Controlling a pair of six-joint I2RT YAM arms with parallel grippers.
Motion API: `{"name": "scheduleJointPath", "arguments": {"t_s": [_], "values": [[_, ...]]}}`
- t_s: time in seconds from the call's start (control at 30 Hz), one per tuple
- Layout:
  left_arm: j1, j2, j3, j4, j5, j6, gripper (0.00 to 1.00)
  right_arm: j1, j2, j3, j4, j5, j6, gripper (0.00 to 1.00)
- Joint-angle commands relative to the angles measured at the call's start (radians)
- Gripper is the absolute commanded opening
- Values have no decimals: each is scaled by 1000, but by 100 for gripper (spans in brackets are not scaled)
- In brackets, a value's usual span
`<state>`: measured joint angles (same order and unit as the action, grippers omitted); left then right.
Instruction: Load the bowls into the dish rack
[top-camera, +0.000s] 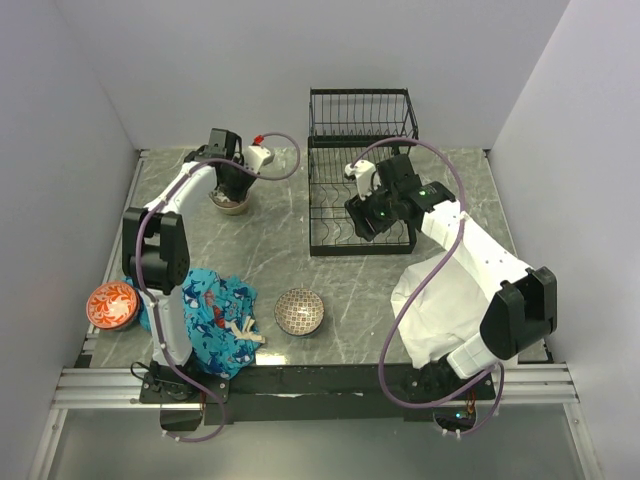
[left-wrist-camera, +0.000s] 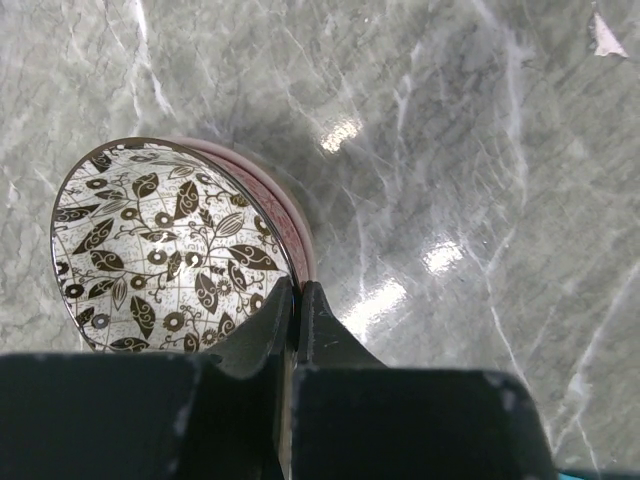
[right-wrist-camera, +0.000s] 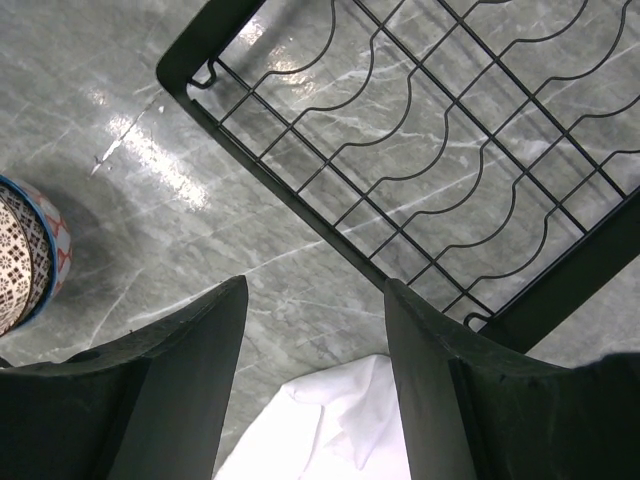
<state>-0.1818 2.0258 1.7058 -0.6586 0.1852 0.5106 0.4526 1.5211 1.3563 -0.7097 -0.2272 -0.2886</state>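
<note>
The black wire dish rack (top-camera: 360, 175) stands at the back centre of the table. My left gripper (top-camera: 232, 192) is shut on the rim of a leaf-patterned bowl tilted up out of a pink bowl, at the back left. In the left wrist view the fingers (left-wrist-camera: 318, 320) pinch that bowl's (left-wrist-camera: 160, 245) rim well above the marble. My right gripper (top-camera: 362, 220) hangs open and empty over the rack's front edge. Its wrist view shows the gripper (right-wrist-camera: 315, 300) above the rack corner (right-wrist-camera: 400, 190). A patterned bowl (top-camera: 299, 311) sits front centre and shows again in the right wrist view (right-wrist-camera: 25, 260). A red bowl (top-camera: 112, 305) sits far left.
A blue printed cloth (top-camera: 215, 320) lies at the front left beside the red bowl. A white cloth (top-camera: 440, 300) lies at the front right under the right arm and shows in the right wrist view (right-wrist-camera: 340, 430). White walls enclose the table.
</note>
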Motion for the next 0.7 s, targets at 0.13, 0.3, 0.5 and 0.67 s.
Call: {"name": "scheduleJointPath", "arguments": {"t_s": [0.13, 0.3, 0.5, 0.67], "values": [[-8, -140, 81, -4, 14, -21, 1, -6, 2, 56, 24, -9, 14, 64], [-38, -177, 133, -55, 14, -49, 1, -9, -18, 58, 32, 38, 22, 64], [-90, -311, 65, -78, 130, -164, 1, -48, -101, 11, 62, 104, 80, 64], [-172, -544, -194, 48, 304, -323, 1, -150, -191, -52, 46, 140, 137, 64]]}}
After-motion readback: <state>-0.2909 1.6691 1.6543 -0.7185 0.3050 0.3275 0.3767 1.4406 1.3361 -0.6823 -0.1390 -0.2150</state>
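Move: Held by its right-hand rim in the left fingers, the flowered bowl still sits in the lower bowl, whose middle is about 4 cm left, 2 cm ahead and 4 cm below the hand. The dish rack's middle is roughly 31 cm to this hand's right, level with it and 2 cm lower. The brown patterned bowl lies some 16 cm right and 29 cm back. From the right hand, the rack is about 13 cm ahead, 4 cm right and 12 cm down. Lifting the flowered bowl out of the lower bowl, the left hand rises almost straight at first, then keeps climbing while swinging back and right, sideways towards the rack: about 14 cm up, 7 cm each back and right. Its shut fingers keep their pinch on the rim as the wrist rolls some 15 degrees, left side down. Late on, the empty, open right hand shifts 4 cm right and slightly up, turning about 10 degrees clockwise. ##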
